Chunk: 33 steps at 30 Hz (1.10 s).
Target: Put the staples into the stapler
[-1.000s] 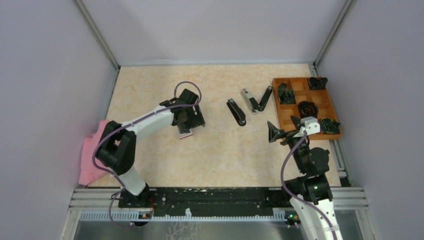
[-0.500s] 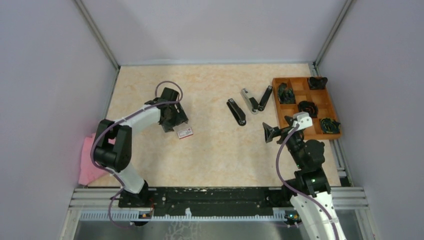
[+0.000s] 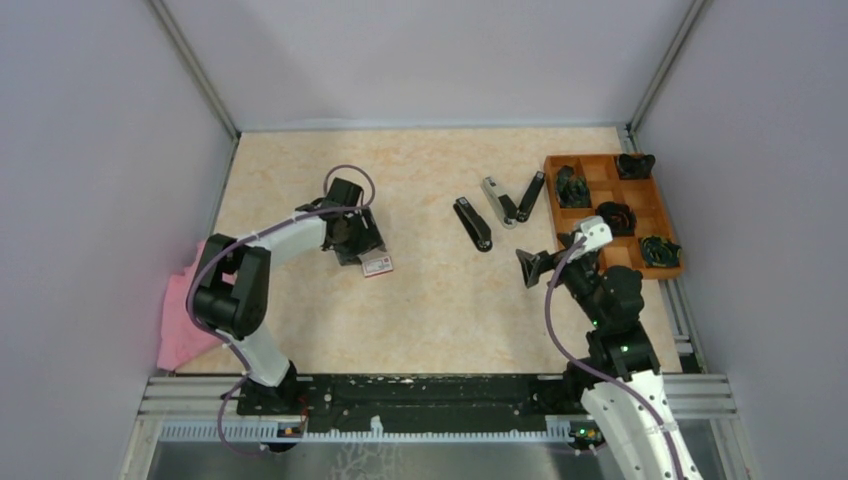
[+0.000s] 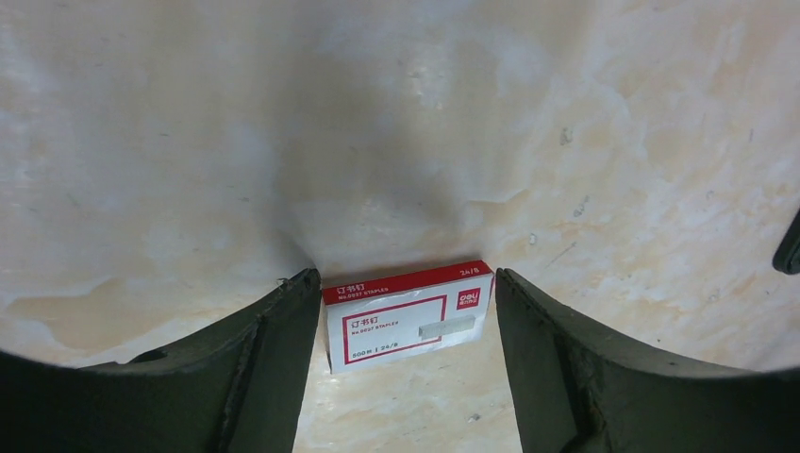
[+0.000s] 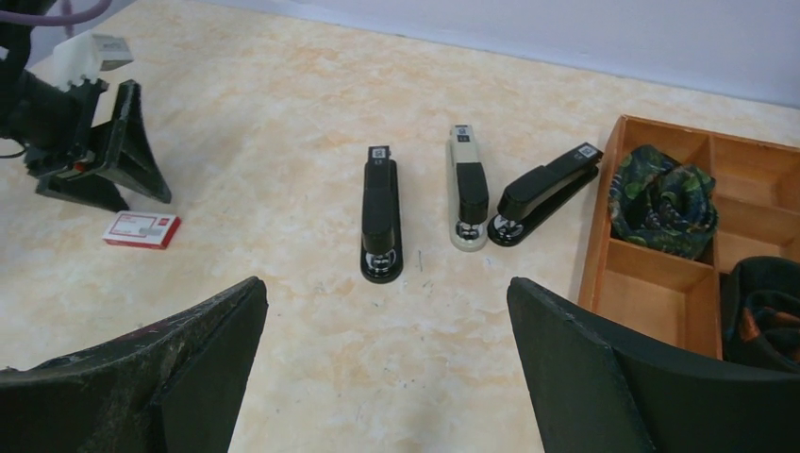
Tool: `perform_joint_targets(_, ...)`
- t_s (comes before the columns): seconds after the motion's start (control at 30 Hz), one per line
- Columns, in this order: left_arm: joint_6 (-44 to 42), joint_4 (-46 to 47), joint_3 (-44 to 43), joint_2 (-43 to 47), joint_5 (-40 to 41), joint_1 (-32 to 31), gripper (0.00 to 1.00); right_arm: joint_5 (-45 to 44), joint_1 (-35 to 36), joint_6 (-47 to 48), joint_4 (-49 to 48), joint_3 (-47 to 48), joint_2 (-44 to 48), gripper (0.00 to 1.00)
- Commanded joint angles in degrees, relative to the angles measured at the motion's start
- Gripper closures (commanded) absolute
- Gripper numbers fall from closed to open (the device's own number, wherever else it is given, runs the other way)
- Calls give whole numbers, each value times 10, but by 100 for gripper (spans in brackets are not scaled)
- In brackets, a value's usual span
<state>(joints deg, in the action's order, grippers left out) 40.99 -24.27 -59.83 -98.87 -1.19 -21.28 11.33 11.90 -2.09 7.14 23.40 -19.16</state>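
Observation:
Three staplers lie at mid-table: a black one, a beige one and another black one. The staples themselves are not visible. A small red-and-white box lies flat on the table. My left gripper points down at it, open, with one finger on each side of the box's far end. My right gripper hovers open and empty, near side of the staplers.
A wooden compartment tray holding dark bundled items stands at the right edge. A pink cloth lies at the left edge beside the left arm. Walls enclose the table on three sides.
My left gripper drew back left off the red-and-white box, then came slightly back toward it with its jaws a little narrower. The box shifted slightly right. The right gripper drifted left.

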Motion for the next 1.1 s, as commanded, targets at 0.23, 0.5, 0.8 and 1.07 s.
perform_joint_targets(0.23,1,43,20,-11,-61,-68,27,155,4,-5,-14,85,-110,1)
perform_joint_targets(0.5,3,81,27,-14,-89,-86,26,179,66,12,-39,112,-222,1)
perform_joint_targets(0.8,11,94,78,55,-92,-50,23,227,167,171,-65,179,-415,1)
perform_joint_targets(1.07,22,158,166,111,-155,-1,22,277,187,298,-44,287,-586,1)
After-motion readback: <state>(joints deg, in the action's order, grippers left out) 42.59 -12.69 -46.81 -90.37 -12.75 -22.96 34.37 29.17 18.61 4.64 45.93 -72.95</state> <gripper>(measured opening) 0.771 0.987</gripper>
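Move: The staples box lies on the table between the left hand's open fingertips, its middle about 1 cm back, 1 cm right and 2 cm below. From the right hand it is some 35 cm left, 9 cm ahead and 21 cm below. The black stapler is about 12 cm ahead and 27 cm right of the left hand, and 21 cm ahead, 11 cm left of the right one; the grey stapler stands about 26 cm ahead and 3 cm left of the right hand. The staples box is pushed along the table by the left hand's open fingers, about 7 cm right and slightly back; that hand then retreats 4 cm left and a little back, leaving the box outside its fingertips. The right hand swings some 16 cm left towards the box, sinking about 7 cm and easing forward late, turning counter-clockwise and tipping down, fingers still wide open. ##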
